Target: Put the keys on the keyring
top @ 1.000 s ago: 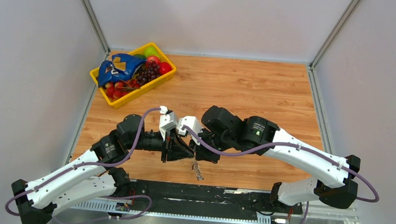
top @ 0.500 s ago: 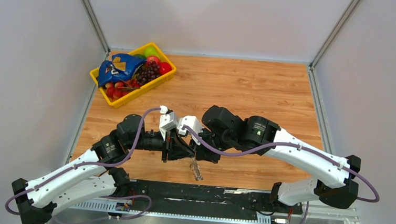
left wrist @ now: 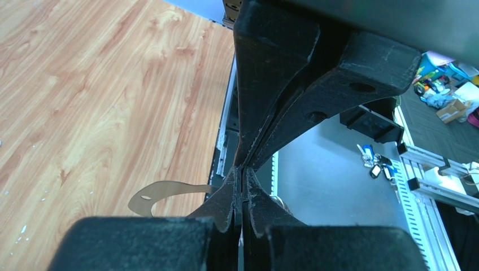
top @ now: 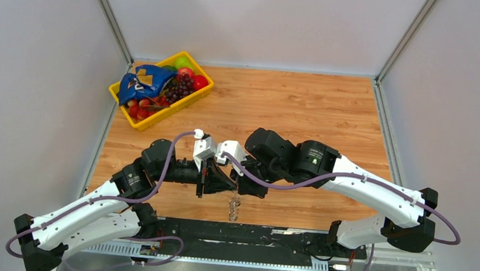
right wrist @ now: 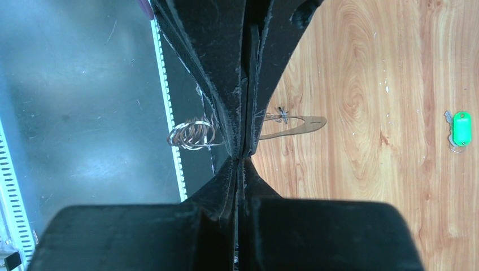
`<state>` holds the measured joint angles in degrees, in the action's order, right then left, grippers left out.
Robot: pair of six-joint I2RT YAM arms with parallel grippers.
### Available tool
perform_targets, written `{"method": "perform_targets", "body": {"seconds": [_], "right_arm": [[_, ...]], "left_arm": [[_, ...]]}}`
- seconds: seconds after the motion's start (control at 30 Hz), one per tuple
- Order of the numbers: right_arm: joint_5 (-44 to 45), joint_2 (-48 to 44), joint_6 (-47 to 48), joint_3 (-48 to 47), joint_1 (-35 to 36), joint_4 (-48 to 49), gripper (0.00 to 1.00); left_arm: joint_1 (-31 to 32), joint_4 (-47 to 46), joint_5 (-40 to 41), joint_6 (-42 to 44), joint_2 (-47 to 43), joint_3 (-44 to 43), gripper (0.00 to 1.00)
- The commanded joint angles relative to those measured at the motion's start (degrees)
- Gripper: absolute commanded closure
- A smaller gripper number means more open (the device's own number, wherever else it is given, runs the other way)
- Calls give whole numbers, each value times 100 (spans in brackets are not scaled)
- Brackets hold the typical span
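Note:
My two grippers meet tip to tip above the table's near edge. The left gripper (top: pixel 232 186) (left wrist: pixel 243 183) is shut on the keyring (top: pixel 234 206). The keyring's flat tan band (left wrist: pixel 152 195) (right wrist: pixel 294 125) sticks out on one side of the left fingers. Its silvery coil (right wrist: pixel 192 134) shows on the other side, and part of it hangs straight down in the top view. The right gripper (top: pixel 241 188) (right wrist: pixel 243 161) is shut on the keyring too. One small green key (right wrist: pixel 461 129) lies on the wood, apart from both grippers.
A yellow basket (top: pixel 141 126) with fruit and a blue bag stands at the table's back left. A black rail (top: pixel 250 232) runs along the near edge, below the hanging keyring. The metal floor lies beyond it.
The left gripper has closed fully. The hanging part of the keyring has swung from a slant to straight down, slightly leftward. Both arms have hardly moved.

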<state>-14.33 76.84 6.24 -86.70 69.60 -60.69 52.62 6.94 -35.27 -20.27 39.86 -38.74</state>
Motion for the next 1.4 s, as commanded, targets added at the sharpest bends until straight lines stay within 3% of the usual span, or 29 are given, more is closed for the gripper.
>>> {"method": "perform_targets", "body": {"seconds": [0.0,0.4,0.6,0.77,1.07,1.37], "right_arm": [[97,-157,-247,-404,9,751,100],[0,-355,-306,-223,10,996,100],[-22,-720,-275,-19,10,1256,65],[176,-1229,-188,494,9,1690,51],[67,-2124,60,1789,47,2980,50],[-93,-2841,712,2932,169,4867,51]], "left_arm": [[202,140,-15,299,36,-124,100],[232,-57,500,330,-408,-76,100],[238,-369,648,265,-611,-19,100],[232,-850,856,84,-964,180,100],[236,-2062,1357,-479,-1550,651,100],[238,-3131,1608,-1061,-1758,1078,100]]}}
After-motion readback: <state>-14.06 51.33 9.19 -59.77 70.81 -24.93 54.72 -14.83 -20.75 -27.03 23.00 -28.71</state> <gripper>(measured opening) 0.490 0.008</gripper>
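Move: Both closed fingertips meet at the small wire ring on the upper edge of the keyring plate. For the left hand, the plate's middle is about 4 cm below and 1 cm back, with no sideways offset; it sits about the same from the right hand. The green-tagged key lies on the table some 22 cm ahead, about 5 cm right and roughly 25 cm below both hands. The right hand opens its fingers about halfway and comes free of the small ring as it climbs some 6.5 cm, then sinks back a little to end about 5 cm up, its down-slanting fingers tipping up by about 30 degrees until they point nearly level towards the plate. The left hand, fingers still shut on the ring, lifts the keyring plate about 8 cm and draws it some 3 cm left, away from the right fingers, its fingertips tilting upward by around 25 degrees. ##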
